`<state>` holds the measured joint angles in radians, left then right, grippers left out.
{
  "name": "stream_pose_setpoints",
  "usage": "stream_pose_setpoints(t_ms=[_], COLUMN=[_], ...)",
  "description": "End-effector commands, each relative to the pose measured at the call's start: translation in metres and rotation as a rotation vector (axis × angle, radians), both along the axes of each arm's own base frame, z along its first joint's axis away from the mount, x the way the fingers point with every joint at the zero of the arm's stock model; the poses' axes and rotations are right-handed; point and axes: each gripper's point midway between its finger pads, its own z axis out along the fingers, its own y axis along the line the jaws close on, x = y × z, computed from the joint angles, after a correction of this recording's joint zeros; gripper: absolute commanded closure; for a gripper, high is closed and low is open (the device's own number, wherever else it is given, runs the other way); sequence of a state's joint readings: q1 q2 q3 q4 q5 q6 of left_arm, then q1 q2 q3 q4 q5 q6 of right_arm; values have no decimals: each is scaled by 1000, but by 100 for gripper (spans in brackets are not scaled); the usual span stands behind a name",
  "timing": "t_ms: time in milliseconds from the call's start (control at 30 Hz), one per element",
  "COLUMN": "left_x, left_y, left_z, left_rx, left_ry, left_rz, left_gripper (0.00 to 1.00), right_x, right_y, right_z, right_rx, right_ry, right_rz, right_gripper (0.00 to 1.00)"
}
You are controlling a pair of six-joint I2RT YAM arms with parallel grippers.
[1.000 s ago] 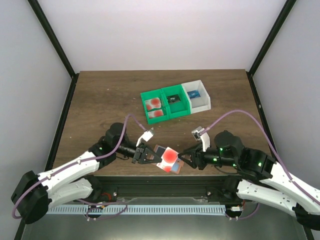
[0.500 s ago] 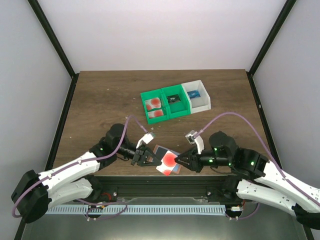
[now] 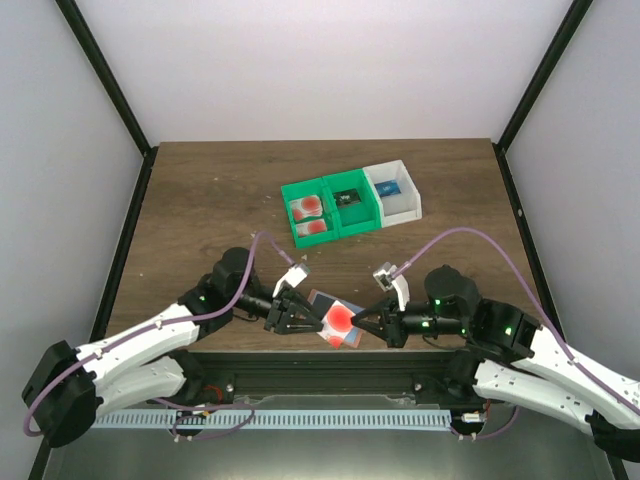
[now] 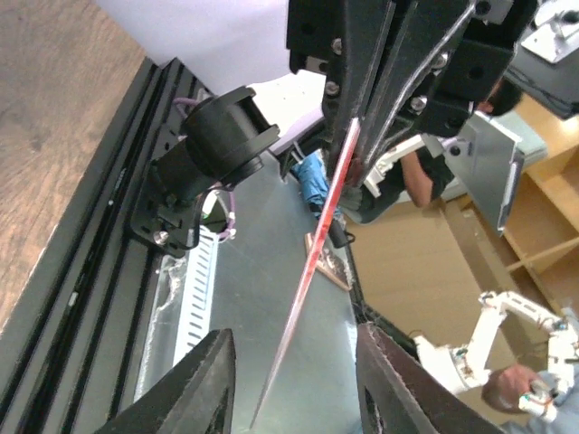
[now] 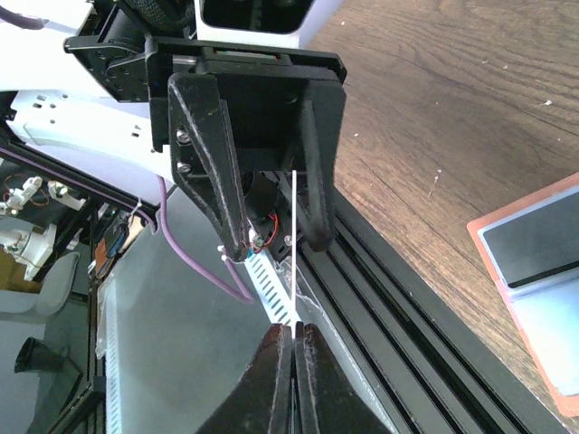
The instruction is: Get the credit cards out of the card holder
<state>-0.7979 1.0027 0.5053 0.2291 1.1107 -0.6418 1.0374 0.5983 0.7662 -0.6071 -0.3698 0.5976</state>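
A whitish-pink credit card (image 3: 338, 321) with a red round blot hangs well above the table's front edge, between both grippers. My right gripper (image 3: 362, 324) is shut on the card's right edge. In the right wrist view the card (image 5: 295, 244) is a thin white line rising from the closed fingertips (image 5: 295, 327). My left gripper (image 3: 308, 320) stands open, with a jaw on each side of the edge-on card (image 4: 330, 217) and touching neither face (image 4: 291, 333). The salmon-pink card holder (image 3: 321, 300) lies open on the wood under the card, its blue-grey panel (image 5: 534, 258) facing up.
A green bin (image 3: 333, 208) at mid-table holds two more cards (image 3: 308, 215) in its left compartment and a dark item in its right one. A white bin (image 3: 395, 190) with a blue item adjoins it. A black rail (image 5: 425, 316) runs along the table's near edge.
My right gripper moved in and shut on the card's right edge. My left gripper, shut on the card before, has opened and let go. The card shifted slightly.
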Motion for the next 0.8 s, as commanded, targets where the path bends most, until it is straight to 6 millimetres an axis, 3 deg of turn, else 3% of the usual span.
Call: stream_pose_setpoints(t_ms=[0,200,300,367,467,767], left_x=[16,66,95,116,128,132], left_y=[1,13,30,48,66,95], left_z=[6,12,13,10,12,7], left_rx=[9,111,208,285,309,365], left_ry=[-61,-169,-242,-288,-331,-413], left_rz=[92,380,580,733,856,968], left_gripper=[53,21,1,0,0,0], right_x=[1,24,37,48,66,131], right_y=[2,-5,-7,-9,-7,7], right_z=[6,-16,-22,-28,-40,-26], right_rx=[37,-41,-57,-74,-124,-88], right_ry=[-13,6,-2,-10,-17,-84], right_rz=[-8,-152,-226,-288,-371,-529], right_gripper=[100,99,100,100,99,100])
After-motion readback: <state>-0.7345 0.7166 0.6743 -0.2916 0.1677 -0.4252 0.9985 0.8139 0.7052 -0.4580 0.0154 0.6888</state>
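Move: My right hand already pinches the red card, and the left green bin lies about 42 cm ahead of that hand, 12 cm left and 24 below. The middle green bin is some 48 cm ahead and 1 cm left, the card holder 10 cm ahead, 4 cm left and 25 below. From my left hand the left green bin lies about 42 cm ahead, 6 cm left and 21 below; the red card is 3 cm to its right. My left fingers, already parted around the card's edge, spread wide while that hand backs off, first forward, then also left, about 12 cm forward and 8 left, swinging some 50 degrees counter-clockwise and tipping up. My right hand keeps its pinch and, after a brief hold, carries the card forward and down, about 9 and 5 cm, towards the left green bin, turning clockwise. ##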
